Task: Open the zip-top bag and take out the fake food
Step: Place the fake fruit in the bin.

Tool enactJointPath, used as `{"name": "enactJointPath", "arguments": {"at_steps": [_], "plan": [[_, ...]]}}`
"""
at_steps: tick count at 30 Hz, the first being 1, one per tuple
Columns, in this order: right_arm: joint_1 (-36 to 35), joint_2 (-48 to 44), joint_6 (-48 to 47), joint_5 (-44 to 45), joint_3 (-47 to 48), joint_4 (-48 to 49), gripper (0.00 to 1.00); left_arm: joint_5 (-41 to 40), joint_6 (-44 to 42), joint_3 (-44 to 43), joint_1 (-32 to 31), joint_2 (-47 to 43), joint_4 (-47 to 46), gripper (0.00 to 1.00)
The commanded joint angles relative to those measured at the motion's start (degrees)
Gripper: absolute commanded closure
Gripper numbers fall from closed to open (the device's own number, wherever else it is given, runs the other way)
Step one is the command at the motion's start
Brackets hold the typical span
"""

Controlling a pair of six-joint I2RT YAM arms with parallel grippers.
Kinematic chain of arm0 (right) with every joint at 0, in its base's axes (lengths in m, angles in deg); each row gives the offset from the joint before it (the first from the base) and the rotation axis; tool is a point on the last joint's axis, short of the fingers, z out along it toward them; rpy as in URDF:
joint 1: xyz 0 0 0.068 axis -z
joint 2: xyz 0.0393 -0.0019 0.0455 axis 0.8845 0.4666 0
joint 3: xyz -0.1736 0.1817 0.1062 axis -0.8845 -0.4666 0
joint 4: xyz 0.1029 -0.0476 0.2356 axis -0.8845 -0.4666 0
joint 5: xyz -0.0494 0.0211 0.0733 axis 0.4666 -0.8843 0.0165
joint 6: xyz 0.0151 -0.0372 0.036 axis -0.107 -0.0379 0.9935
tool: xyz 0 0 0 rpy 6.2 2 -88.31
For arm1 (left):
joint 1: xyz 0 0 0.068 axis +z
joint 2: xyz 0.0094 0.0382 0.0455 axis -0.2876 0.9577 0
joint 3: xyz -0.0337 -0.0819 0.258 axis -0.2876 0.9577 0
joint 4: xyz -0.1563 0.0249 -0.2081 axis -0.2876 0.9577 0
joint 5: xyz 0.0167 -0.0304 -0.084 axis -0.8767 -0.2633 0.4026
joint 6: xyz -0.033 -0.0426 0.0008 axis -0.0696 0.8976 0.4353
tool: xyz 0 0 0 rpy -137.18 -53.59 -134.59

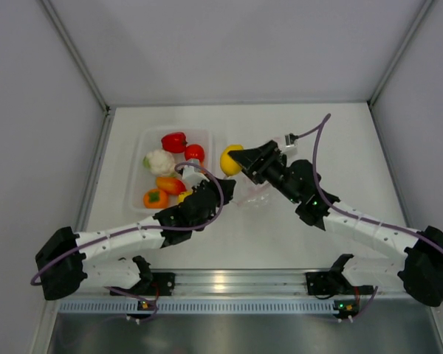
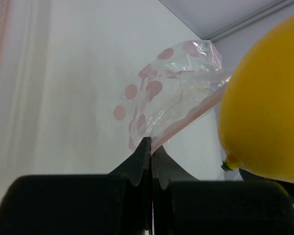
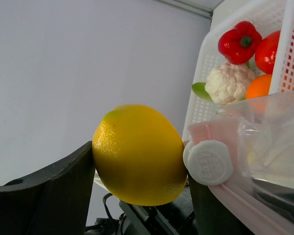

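The zip-top bag (image 1: 255, 195) is held up off the table between the two arms, clear with pink dots and a pink strip (image 2: 186, 120). My left gripper (image 2: 151, 143) is shut on the edge of that strip. My right gripper (image 1: 244, 161) is shut on a yellow lemon (image 3: 139, 154) of the fake food, held above the table beside the tray; the lemon fills the gap between both fingers (image 3: 63, 191). The bag's white zip slider (image 3: 208, 161) rests against the lemon. In the top view the lemon (image 1: 231, 160) hangs just right of the tray.
A pale tray (image 1: 142, 151) at the back left holds a red pepper (image 1: 174, 141), a tomato (image 1: 194, 153), a cauliflower (image 1: 160, 162), an orange piece (image 1: 170, 184) and a persimmon (image 1: 156, 198). Grey walls close in the table on three sides.
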Motion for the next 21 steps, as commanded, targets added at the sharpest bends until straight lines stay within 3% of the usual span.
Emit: {"name": "enactJointPath", "arguments": {"at_steps": [1, 5, 11, 16, 21], "plan": [[-1.6, -1.6, 2.5, 3.6, 5.5, 4.4, 1.0, -8.7, -1.7, -1.4, -0.3, -0.9, 1.9, 1.0], [-1.8, -3.2, 5.5, 2.8, 5.2, 1.9, 1.0, -14.3, -2.0, -0.8, -0.3, -2.2, 1.9, 1.0], [-1.7, 1.5, 5.8, -9.5, 10.0, 0.8, 1.0, -16.8, -4.8, -2.4, -0.2, -2.4, 2.0, 1.0], [-1.4, 3.0, 8.5, -15.2, 7.9, 4.6, 1.0, -21.8, -9.3, -2.5, 0.4, -3.7, 2.8, 1.0], [-1.4, 1.7, 7.1, -17.4, 6.3, 3.1, 1.0, -17.7, -7.8, -0.6, 3.6, -5.0, 2.8, 1.0]]}}
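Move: The right hand already grips the yellow fake fruit above the table; the bin's middle lies about 18 cm to this hand's left, 10 cm ahead and 26 cm below. In the bin, the orange is some 12 cm left and 10 ahead, the tomato 12 left and 16 ahead. From the left hand, which already pinches the bag's edge, the bin's middle is about 17 cm left, 12 ahead and 16 below. Bring the left gripper about 6 cm left, with some forward and a little up, towards the bin, turning it roughly 15 degrees counter-clockwise and keeping the pinch on the bag's edge. Meanwhile lift the held yellow fruit about 4 cm with the right gripper while drawing it equally back and left, also turning counter-clockwise; keep that grip, with the zip strip still lying along one finger. ##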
